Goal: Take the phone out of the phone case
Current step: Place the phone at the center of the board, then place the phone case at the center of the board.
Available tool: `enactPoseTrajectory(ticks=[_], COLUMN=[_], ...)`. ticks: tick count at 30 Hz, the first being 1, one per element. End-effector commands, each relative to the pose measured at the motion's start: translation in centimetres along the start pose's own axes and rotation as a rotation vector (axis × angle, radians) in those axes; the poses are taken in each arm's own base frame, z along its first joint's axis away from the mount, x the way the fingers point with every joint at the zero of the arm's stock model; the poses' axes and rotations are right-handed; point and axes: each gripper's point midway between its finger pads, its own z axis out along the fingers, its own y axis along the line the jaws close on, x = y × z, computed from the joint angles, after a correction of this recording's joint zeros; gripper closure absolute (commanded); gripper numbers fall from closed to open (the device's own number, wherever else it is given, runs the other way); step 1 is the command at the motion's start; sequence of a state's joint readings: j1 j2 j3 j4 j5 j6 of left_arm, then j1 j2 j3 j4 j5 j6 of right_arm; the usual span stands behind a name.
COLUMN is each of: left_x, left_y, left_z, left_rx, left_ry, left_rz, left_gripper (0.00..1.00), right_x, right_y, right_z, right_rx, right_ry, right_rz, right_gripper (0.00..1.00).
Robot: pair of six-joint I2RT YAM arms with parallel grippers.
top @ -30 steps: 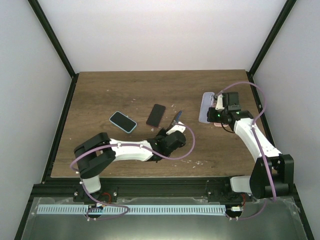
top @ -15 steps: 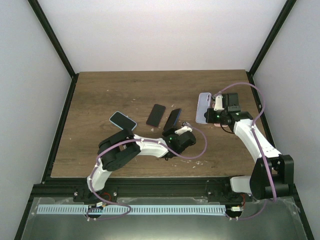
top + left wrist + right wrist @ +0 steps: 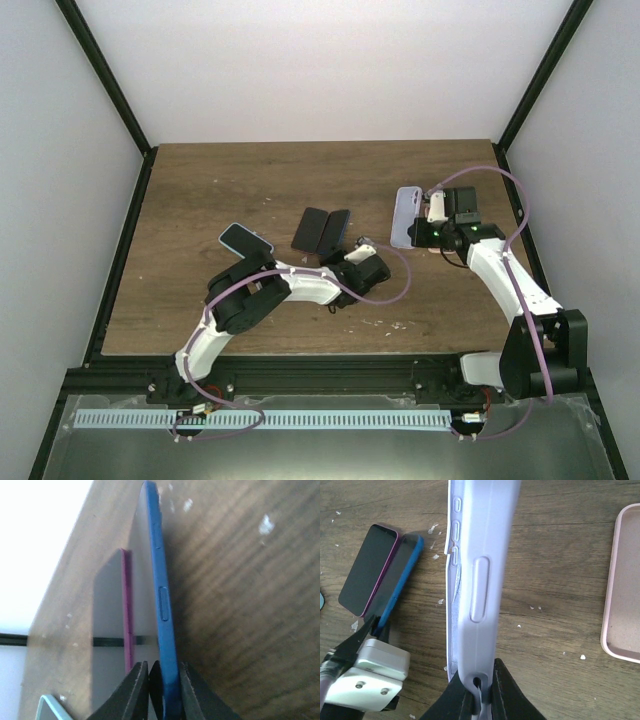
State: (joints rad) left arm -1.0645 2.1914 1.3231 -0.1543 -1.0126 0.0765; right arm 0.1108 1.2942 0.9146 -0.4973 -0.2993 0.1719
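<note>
The blue phone [image 3: 337, 228] lies low over the table, out of its case, right beside a dark phone with a magenta edge [image 3: 312, 228]. My left gripper [image 3: 346, 250] is shut on the blue phone's near end; the left wrist view shows the phone's blue side [image 3: 160, 580] between my jaws [image 3: 164, 667]. Farther right, my right gripper [image 3: 421, 224] is shut on the empty lavender phone case [image 3: 405, 214]. That case [image 3: 480, 555] stands on edge above the table, pinched at its lower end by the right gripper [image 3: 481, 682].
A phone in a light blue case [image 3: 246, 243] lies left of the two phones. A pink case [image 3: 622, 590] rests on the table at the right edge of the right wrist view. White flecks dot the wooden table [image 3: 250, 180].
My left arm has swung the blue phone back and left, from tilted on edge to lying beside the magenta-edged phone. The right gripper with the lavender case has shifted slightly left.
</note>
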Motion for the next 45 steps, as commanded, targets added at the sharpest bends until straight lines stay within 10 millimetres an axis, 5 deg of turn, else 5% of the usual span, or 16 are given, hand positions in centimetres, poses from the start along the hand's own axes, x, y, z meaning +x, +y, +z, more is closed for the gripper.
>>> enactPoseTrajectory(ticks=[1,10,16,28,39,45], left_x=[3.0,1.3,0.6,1.1,2.9,4.2], left_y=[-2.3,-1.8,-2.8,-0.8,0.7,3.1], left_z=[0.8,-1.2,-4.5,-10.0,-10.0,-9.3], left_rx=[0.072,0.202,0.436,0.621,0.618,0.564], left_ry=[0.080,0.064,0.031,0.021,0.056,0.093], left_rz=[0.064,-0.095,-0.225,-0.463,-0.546,-0.631], left_gripper=[0.79,0.52,0.41,0.38,0.39,0.38], right_x=[-1.2,-4.0,-4.0,-2.7,0.4,0.0], right_y=[0.1,0.3,-2.0,-7.4,-7.3,-8.9], right_z=[-0.2,0.1,2.6,5.6,8.1,8.3], right_rx=[-0.004,-0.057,-0.142,-0.188,-0.277,-0.191], right_ry=[-0.040,-0.010,0.169,0.338,0.448,0.403], right_rz=[-0.034,-0.209,-0.160,-0.066,0.058,0.062], right_gripper=[0.99,0.99,0.99,0.99,0.94,0.93])
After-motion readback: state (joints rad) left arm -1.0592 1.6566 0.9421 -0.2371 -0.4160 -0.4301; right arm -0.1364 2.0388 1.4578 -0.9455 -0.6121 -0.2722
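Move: The left hand grips the near end of the edge-tilted blue phone; its spot on the board centres about 6 cm ahead and 3 below. The purple phone lies about 7 cm ahead and 7 left, the cased phone 3 ahead and 24 left. The right hand holds the lavender case; its board spot is some 8 cm ahead, 1 left and 13 below, with the pink case 7 ahead and 11 right. Left hand opens, freeing the blue phone, and backs off 10 cm; right lowers the lavender case 10 cm, forward-right. ##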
